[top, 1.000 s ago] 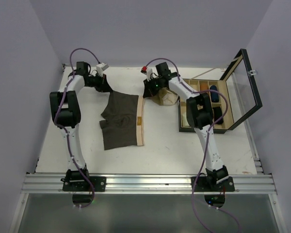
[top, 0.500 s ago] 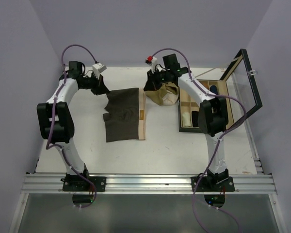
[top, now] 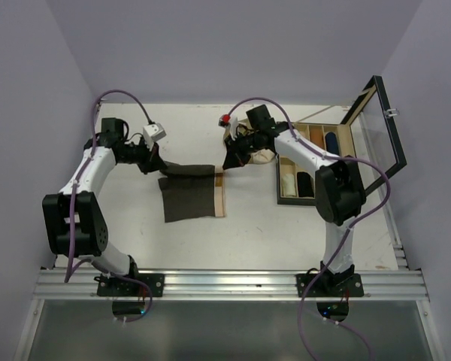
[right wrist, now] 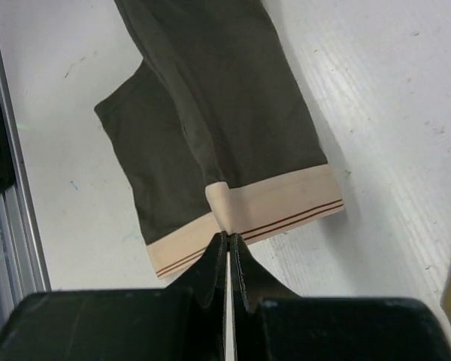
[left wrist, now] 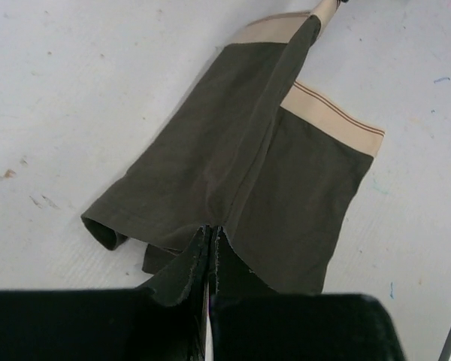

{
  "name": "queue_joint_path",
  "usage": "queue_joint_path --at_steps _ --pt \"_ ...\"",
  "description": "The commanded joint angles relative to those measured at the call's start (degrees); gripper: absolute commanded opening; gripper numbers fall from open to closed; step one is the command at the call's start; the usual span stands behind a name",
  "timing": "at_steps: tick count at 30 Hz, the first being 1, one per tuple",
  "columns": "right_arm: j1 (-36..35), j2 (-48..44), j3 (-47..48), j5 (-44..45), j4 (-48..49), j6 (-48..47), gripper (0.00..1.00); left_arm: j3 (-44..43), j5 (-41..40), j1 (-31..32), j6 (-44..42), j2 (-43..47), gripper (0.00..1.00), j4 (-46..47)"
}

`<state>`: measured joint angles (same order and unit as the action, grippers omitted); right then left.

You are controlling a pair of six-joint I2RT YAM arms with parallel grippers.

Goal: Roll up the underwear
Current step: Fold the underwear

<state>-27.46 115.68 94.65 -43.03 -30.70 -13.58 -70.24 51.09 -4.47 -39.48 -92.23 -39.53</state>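
The dark brown underwear [top: 188, 197] with its beige waistband [top: 219, 195] lies mid-table, its far edge lifted into a taut ridge between both grippers. My left gripper [top: 159, 167] is shut on the leg end of the fabric [left wrist: 255, 165]; its tips [left wrist: 212, 229] pinch the dark cloth. My right gripper [top: 227, 164] is shut on the waistband, tips [right wrist: 228, 235] clamping the beige band above the underwear [right wrist: 210, 98]. A second, olive-tan underwear [top: 264, 156] lies bunched behind the right arm, partly hidden.
An open wooden case [top: 287, 197] with compartments holding rolled items stands at the right, its glass lid [top: 382, 128] raised. Purple walls close the back and sides. A metal rail [top: 225, 284] runs along the near edge.
Both grippers have moved toward the near edge, carrying the underwear's far edge up and over. The spread cloth now covers a shorter patch of table.
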Motion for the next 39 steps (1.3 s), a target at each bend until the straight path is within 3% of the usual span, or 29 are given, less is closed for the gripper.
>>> queue_joint_path --at_steps 1,12,21,34,38,39 --pt "-1.4 -6.9 -2.8 0.5 -0.2 -2.8 0.0 4.1 0.4 -0.1 -5.5 5.5 0.0 -1.2" --pt "-4.1 -10.6 -9.7 2.3 0.0 -4.3 0.0 15.4 -1.3 -0.1 -12.8 14.2 0.0 -3.4" --pt "-10.6 -13.5 -19.2 5.0 3.6 -5.0 0.0 25.1 -5.3 0.0 -19.1 18.4 0.0 -3.9" --pt "-15.3 -7.8 -22.2 5.0 5.2 -4.3 0.0 30.1 -13.6 1.2 -22.4 11.5 0.0 -0.8" --pt "-17.8 -7.3 -21.4 4.4 2.8 -5.1 0.21 29.4 -14.9 1.2 -22.0 9.3 0.0 0.4" --pt "-18.1 -7.3 -21.0 4.3 2.1 -5.1 0.25 29.0 -14.9 1.2 -22.0 8.7 0.06 0.3"
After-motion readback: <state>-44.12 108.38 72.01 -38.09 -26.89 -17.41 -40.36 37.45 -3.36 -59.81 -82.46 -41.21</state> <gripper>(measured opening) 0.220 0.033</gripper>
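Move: Both hands hold the raised edge of the underwear. Its near-left corner on the table lies about 15 cm behind the left hand, 1 cm to its right and 13 cm below. From the right hand, the near-right corner is some 14 cm back, straight in line and 11 cm down; the lower waistband's middle is 9 cm back and 1 cm left, the khaki garment roughly 10 cm ahead and 8 cm right, both at table height. Back towards the base and down, both arms carry the raised edge over the lower layer: the left travels about 14 cm back and sinks steeply late on, the right about 16 cm back and half that down. The left wrist rolls its left side up and keeps its pinch; the right turns some 15 degrees counter-clockwise and opens slightly at the end, letting go of the waistband corner. ##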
